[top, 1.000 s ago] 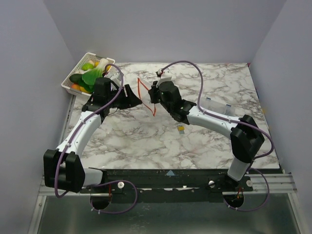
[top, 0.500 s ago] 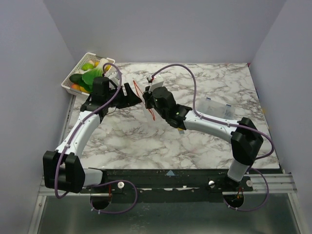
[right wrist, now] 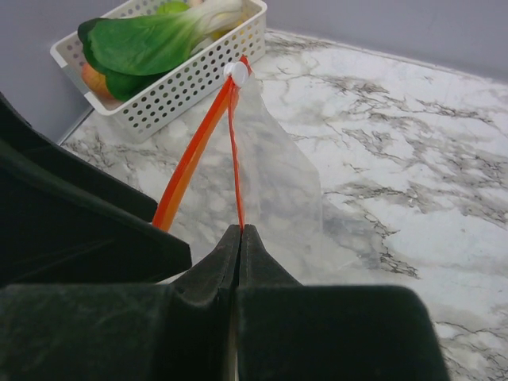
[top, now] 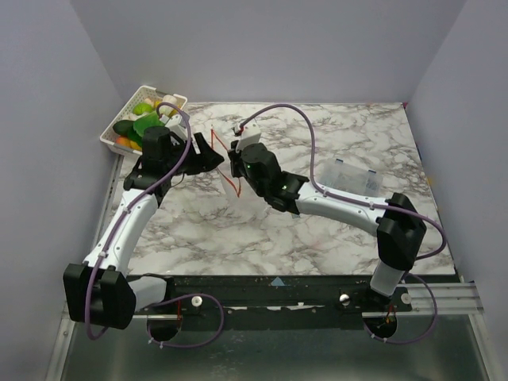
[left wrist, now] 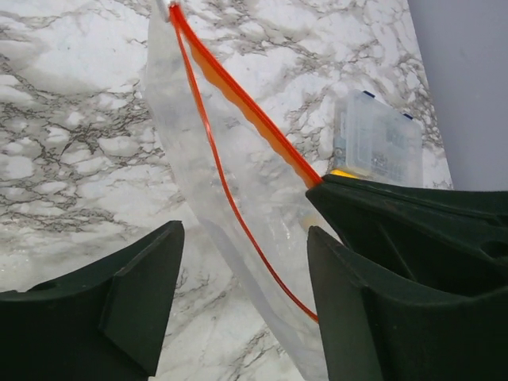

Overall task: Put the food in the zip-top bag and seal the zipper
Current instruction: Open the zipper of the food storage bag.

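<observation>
The clear zip-top bag hangs upright between my two grippers, its mouth parted. Its orange-red zipper runs in two strips that meet at a white slider. My right gripper is shut on one zipper strip and holds the bag up. My left gripper is open. The other thin strip and the bag wall pass between its fingers, and the right finger sits in the mouth. The food lies in the white basket, with a green leafy toy on top.
A rigid clear compartment box lies on the marble table to the right of the bag. The basket sits at the table's far left corner against the grey wall.
My right gripper has carried the bag leftwards to the left gripper. The left gripper's jaws have widened and now straddle one side of the bag's mouth.
</observation>
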You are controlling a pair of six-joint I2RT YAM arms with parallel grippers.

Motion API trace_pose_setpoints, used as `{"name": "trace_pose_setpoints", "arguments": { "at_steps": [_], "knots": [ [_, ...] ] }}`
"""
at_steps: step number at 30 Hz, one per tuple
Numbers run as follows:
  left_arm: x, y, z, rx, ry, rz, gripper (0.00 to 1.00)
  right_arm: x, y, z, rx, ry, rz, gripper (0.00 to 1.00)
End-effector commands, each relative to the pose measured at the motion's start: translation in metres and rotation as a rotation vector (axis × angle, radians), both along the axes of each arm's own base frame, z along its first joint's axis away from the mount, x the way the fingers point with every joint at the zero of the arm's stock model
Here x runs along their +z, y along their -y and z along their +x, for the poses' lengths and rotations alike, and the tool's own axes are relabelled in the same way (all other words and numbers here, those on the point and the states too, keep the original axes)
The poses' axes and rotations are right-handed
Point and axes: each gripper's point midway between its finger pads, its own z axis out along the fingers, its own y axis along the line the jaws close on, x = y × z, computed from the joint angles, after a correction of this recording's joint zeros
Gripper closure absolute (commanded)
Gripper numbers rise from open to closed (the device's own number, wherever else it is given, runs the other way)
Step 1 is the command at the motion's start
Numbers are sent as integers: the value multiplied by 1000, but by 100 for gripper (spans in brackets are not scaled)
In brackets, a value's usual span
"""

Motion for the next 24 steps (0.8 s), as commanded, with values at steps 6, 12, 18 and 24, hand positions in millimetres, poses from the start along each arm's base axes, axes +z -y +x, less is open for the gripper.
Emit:
{"name": "trace_pose_setpoints", "arguments": {
  "at_steps": [6, 12, 18, 24],
  "knots": [
    [-5, -18, 6, 76, 7, 83, 66, 15, -13, -6, -22, 50, -16, 99],
    [7, -21, 0, 82, 64, 88, 100, 9, -9, -9, -91, -9, -100, 88],
    [14, -17, -3, 64, 78, 58, 100, -2, -10, -17, -146, -173, -118, 30],
    [15, -19, -5, 77, 85, 57, 100, 9, -21, -22, -138, -243, -119, 0]
  ]
}}
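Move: The bag's left lip runs between the left gripper's open tips, about 1 cm ahead and 2 cm below the hand point. From that hand the white slider is some 8 cm ahead and 1 cm left, the zipper's near end about 8 cm back and 4 cm right, the vegetable basket roughly 20 cm left and 11 cm ahead. The right gripper still pinches the right lip; the left lip lies about 4 cm left and 1 cm back of it. Dip the left gripper nearly 2 cm over the left lip while shutting its fingers to pinch it, then lift about 2.5 cm, easing slightly left. Keep the right gripper's pinch on the right lip as it drifts left and up, then open its fingers wide to let go, rising about 3 cm in all. ##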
